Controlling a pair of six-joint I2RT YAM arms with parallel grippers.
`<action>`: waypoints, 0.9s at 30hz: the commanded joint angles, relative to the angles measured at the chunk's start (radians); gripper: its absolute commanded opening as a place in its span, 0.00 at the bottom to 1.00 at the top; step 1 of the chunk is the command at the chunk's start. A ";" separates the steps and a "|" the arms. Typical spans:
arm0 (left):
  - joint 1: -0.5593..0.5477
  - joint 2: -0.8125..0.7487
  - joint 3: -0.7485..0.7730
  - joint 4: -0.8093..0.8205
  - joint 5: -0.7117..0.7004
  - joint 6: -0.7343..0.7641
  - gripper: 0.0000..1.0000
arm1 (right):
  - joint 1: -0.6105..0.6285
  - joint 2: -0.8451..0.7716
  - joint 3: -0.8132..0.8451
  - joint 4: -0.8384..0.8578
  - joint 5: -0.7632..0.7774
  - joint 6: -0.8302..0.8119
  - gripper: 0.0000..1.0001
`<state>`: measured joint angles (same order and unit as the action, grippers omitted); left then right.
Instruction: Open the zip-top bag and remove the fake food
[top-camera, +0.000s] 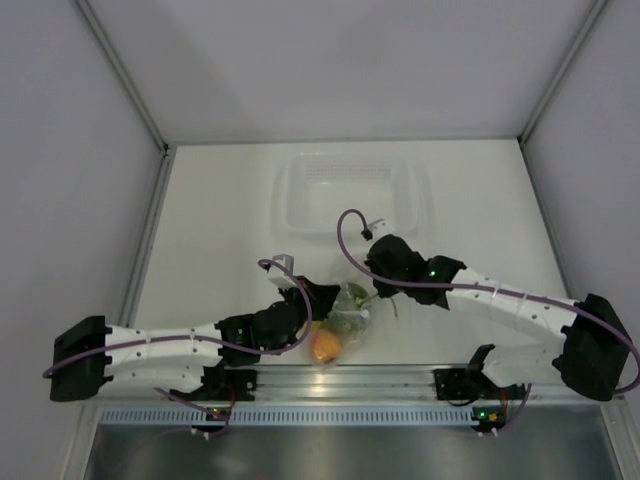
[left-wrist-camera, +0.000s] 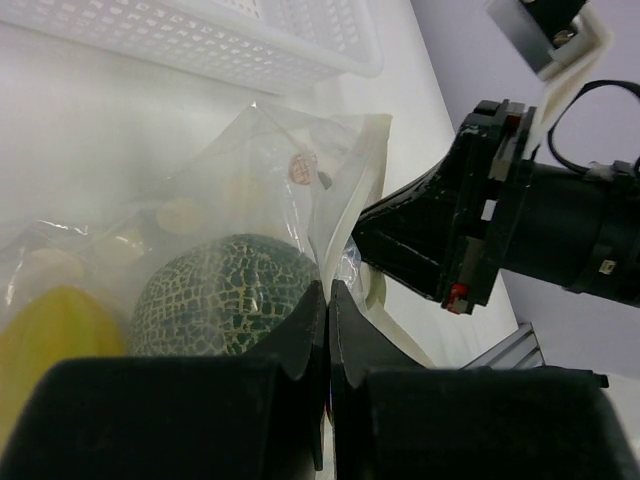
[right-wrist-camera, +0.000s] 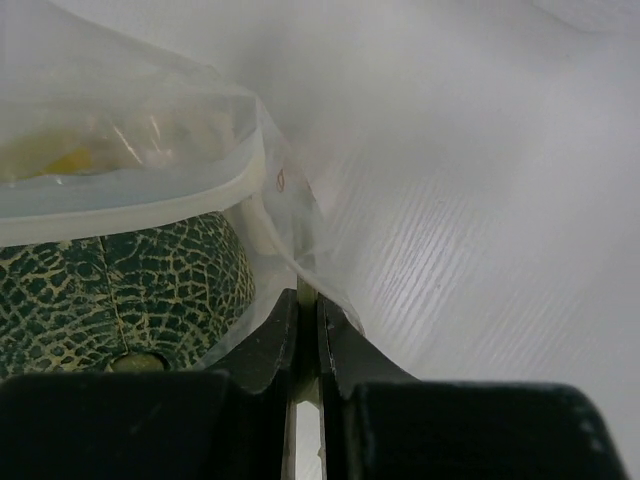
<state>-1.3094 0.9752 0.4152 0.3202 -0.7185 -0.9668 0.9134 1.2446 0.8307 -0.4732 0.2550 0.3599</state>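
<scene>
The clear zip-top bag (top-camera: 350, 312) lies near the table's front edge, between both arms. Inside it show the mottled green melon (left-wrist-camera: 225, 290), a yellow fruit (left-wrist-camera: 55, 330) and an orange-red fruit (top-camera: 325, 346). My left gripper (left-wrist-camera: 328, 287) is shut on one lip of the bag's top edge, right beside the melon. From the other side, my right gripper (right-wrist-camera: 308, 297) is shut on a thin flap of the bag's plastic, with the melon (right-wrist-camera: 120, 290) just to its left. In the top view the left gripper (top-camera: 325, 300) and right gripper (top-camera: 372, 294) sit close together at the bag.
A rigid clear tub (top-camera: 350, 195) stands behind the bag toward the back of the table, and its ribbed wall (left-wrist-camera: 200, 45) shows at the top of the left wrist view. An aluminium rail (top-camera: 400, 375) runs along the front edge.
</scene>
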 joint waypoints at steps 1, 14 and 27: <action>-0.004 -0.012 0.016 0.020 -0.016 0.004 0.00 | 0.005 -0.066 0.087 -0.056 0.046 -0.032 0.00; -0.002 0.026 0.019 0.017 -0.007 0.022 0.00 | 0.018 -0.151 0.278 -0.220 0.115 -0.139 0.00; -0.004 0.026 -0.006 0.013 0.010 0.013 0.00 | 0.016 -0.258 0.372 -0.199 0.188 -0.223 0.00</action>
<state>-1.3090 1.0004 0.4152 0.3210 -0.7097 -0.9623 0.9257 1.0298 1.1381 -0.6987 0.3965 0.1566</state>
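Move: My right hand is already shut on a thin green stalk at the bag's mouth. The green melon lies about 6 cm to its left, 2 cm back and some 3 cm lower; the orange food is about 12 cm left, 12 cm back and 7 cm lower. The white basket's middle is some 26 cm ahead, 7 cm left and 10 cm lower. From my left hand, which pinches the bag's rim, the melon is roughly 3 cm right, level fore and aft, 9 cm below. I lift my right hand steadily about 15 cm, the stalk still pinched, drifting only a few centimetres right and tipping the fingers some 20 degrees up towards forward as I pull the stalk and the bag's mouth up. My left hand keeps its shut grip on the rim and sinks barely 1 cm. ##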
